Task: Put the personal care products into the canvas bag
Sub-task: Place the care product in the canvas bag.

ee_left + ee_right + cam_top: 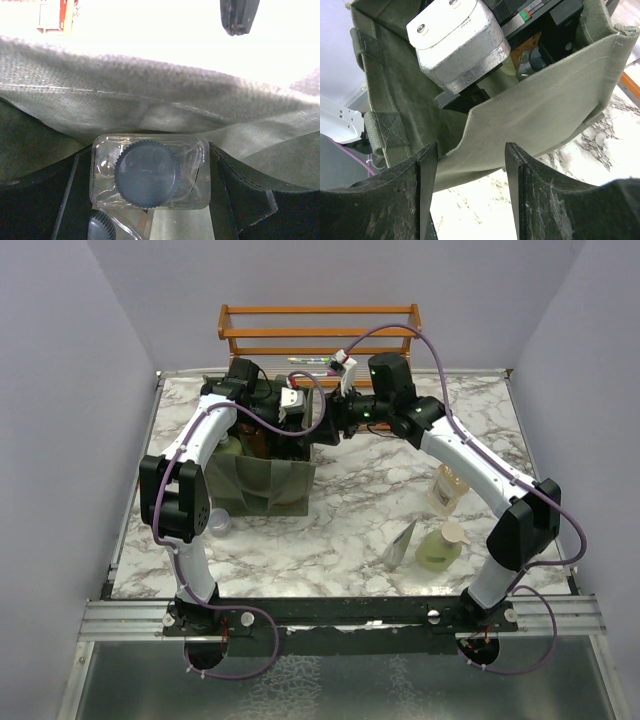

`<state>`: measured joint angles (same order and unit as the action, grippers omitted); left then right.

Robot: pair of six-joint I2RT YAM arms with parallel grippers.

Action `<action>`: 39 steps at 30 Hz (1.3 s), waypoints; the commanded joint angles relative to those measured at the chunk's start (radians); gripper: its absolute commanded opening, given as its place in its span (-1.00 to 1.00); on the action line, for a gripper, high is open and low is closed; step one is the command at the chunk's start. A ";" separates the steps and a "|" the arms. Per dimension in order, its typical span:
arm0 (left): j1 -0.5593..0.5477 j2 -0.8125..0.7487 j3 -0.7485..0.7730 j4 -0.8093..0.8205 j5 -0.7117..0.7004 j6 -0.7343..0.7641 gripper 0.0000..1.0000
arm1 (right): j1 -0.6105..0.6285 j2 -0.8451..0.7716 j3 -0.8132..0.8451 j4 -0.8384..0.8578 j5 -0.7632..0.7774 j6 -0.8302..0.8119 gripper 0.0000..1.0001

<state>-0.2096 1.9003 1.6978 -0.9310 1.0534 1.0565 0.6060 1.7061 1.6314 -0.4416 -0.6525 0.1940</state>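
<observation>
The olive canvas bag (pixel 262 480) stands left of centre, its mouth open. My left gripper (pixel 150 165) is down inside it, its dark fingers (pixel 222 175) pressed against both sides of a clear bottle with a black cap (pixel 148 172). A second black cap (pixel 100 227) shows below it. At the bag's right rim (pixel 535 115), my right gripper (pixel 470 152) is open, and the sagging fabric edge lies loose at its fingertips. On the table to the right sit a yellowish pump bottle (pixel 447 490), a pale green bottle (pixel 440 548) and a grey pouch (pixel 402 543).
A wooden slatted rack (pixel 320 330) stands at the back edge, with marker pens (pixel 310 362) in front of it. A small lavender cup (pixel 218 522) sits by the bag's near left corner. The left arm's wrist housing (pixel 457 45) fills the bag's mouth.
</observation>
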 commanded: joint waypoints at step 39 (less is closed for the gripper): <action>0.003 -0.014 0.000 0.036 -0.062 0.041 -1.00 | 0.027 0.009 0.017 0.030 0.044 0.080 -0.97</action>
<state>-0.2111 1.8999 1.6955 -0.9218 1.0473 1.0462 0.6262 1.7271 1.6348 -0.4183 -0.6125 0.2913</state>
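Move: The right edge of the canvas bag's rim stands almost between the right gripper's open fingers, about 2 cm to its left, 1 cm below and level fore and aft. The bottle still held by the left gripper inside the bag lies some 9 cm left of the right hand, 2 cm farther out and 6 cm lower. From the left hand, that piece of rim is roughly 7 cm to the right, 2 cm back and 6 cm above. Ease the right gripper about 1 cm left, sinking very slightly, so the bag's right rim sits between its fingertips, then shut the fingers almost fully and pinch the canvas. Meanwhile hold the left gripper still inside the bag, keeping its grip on the dark-capped bottle. ##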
